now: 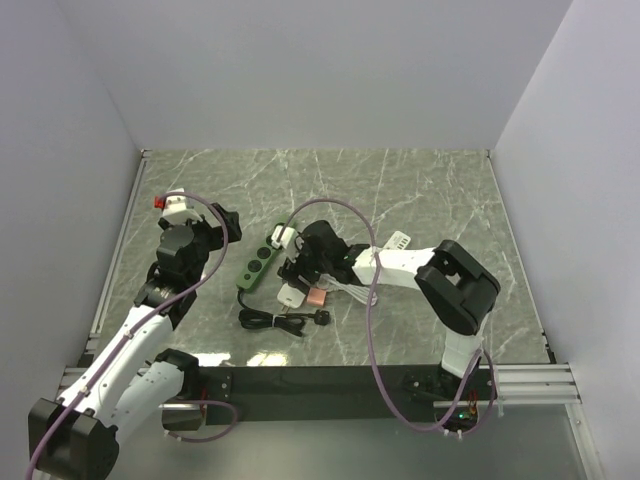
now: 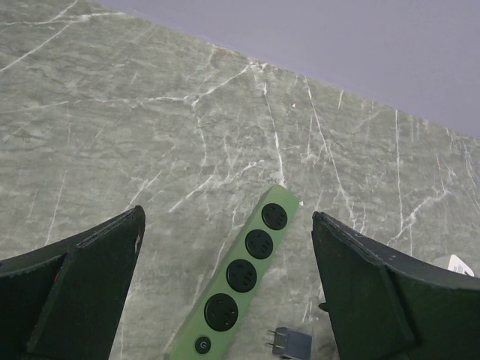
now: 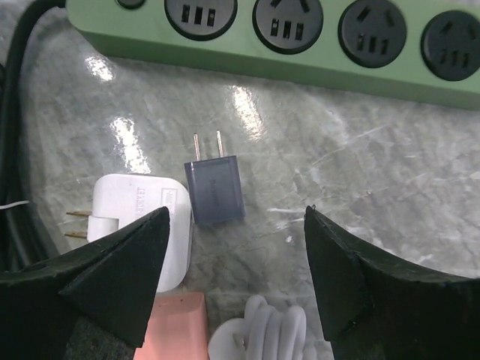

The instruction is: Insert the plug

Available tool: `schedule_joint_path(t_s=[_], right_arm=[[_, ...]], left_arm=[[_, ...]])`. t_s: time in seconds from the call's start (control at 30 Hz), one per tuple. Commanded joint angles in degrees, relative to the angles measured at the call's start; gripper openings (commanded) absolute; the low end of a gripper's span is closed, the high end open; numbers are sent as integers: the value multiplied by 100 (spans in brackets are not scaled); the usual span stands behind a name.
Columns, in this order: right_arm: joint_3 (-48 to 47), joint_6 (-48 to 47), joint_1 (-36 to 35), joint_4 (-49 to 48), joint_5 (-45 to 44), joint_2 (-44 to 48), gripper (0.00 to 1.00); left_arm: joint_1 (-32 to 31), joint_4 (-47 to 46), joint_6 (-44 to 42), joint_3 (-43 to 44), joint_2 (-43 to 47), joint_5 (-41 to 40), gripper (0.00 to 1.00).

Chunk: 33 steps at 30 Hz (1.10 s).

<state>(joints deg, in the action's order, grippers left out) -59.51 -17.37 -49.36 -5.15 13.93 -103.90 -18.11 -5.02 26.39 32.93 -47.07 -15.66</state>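
Note:
A small grey-blue plug [image 3: 214, 189] lies flat on the marble table, its two prongs pointing at the green power strip [image 3: 300, 45] just beyond it. My right gripper [image 3: 236, 225] hovers low over the plug, jaws open, nothing between the fingers; the plug sits just ahead of them, toward the left finger. In the top view this gripper [image 1: 300, 270] is beside the strip [image 1: 257, 265]. My left gripper [image 2: 229, 217] is wide open, high up to the left of the strip [image 2: 240, 281], which shows several black sockets. The plug [image 2: 294, 343] shows at that view's bottom edge.
A white adapter [image 3: 139, 225] lies touching the plug's left side, with a pink adapter [image 3: 176, 326] and a coiled white cable [image 3: 262, 334] nearer the wrist. The strip's black cord [image 1: 275, 320] is bundled in front. A white part [image 1: 398, 241] lies behind the right arm.

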Motion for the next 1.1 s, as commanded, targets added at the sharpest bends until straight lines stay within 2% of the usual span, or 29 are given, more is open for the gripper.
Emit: schedule_joint_path(t_s=[0.0, 0.17, 0.3, 0.37, 0.73, 0.83, 0.87, 0.9, 0.97, 1.07], right_arm=[[-351, -100, -29, 22, 83, -113, 78], [-421, -100, -29, 5, 22, -271, 76], [-588, -74, -29, 119, -57, -456, 63], [-562, -65, -29, 40, -198, -482, 61], [-694, -83, -21, 295, -49, -675, 58], [-834, -83, -29, 470, 39, -807, 44], [-896, -83, -21, 471, -30, -834, 34], [-974, -92, -21, 654, -40, -825, 30], [-967, -118, -21, 655, -31, -685, 25], [-739, -223, -21, 480, -13, -62, 23]], left_arm=[[-26, -61, -46, 240, 110, 98, 99], [-26, -70, -55, 249, 49, 107, 99], [-26, -78, -82, 249, 14, 142, 99], [-26, -87, -99, 241, 31, 151, 99], [-26, -96, -99, 232, 84, 212, 99], [-26, -96, -125, 232, 93, 282, 99], [-26, -87, -134, 240, 93, 300, 100], [-26, -79, -152, 249, 93, 318, 99], [-26, -131, -161, 240, 101, 501, 100], [-26, -201, -178, 240, 101, 870, 99]])
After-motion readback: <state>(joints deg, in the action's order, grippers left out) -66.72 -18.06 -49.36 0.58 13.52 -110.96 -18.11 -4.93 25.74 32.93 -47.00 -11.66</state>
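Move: Just below the right hand's open fingers lies the dark grey plug, about 2 cm to the left, level fore and aft, and 3 cm down, prongs towards the green power strip. The strip's middle is some 7 cm ahead and 7 cm left of the hand; the white adapter sits 4 cm back and 1 cm left, the orange block 4 cm back and 5 cm right. From the left hand the plug is roughly 13 cm right, 4 cm back and 21 cm down. Sinking some 3 cm onto the grey plug while easing about 1 cm forward and 1 cm left, the right hand narrows its open fingers in steps until the tips pinch the plug's rear end from both sides, prongs left free. The wrist tips only about 5 degrees, and the hand begins to rise again by half a centimetre at the end. ##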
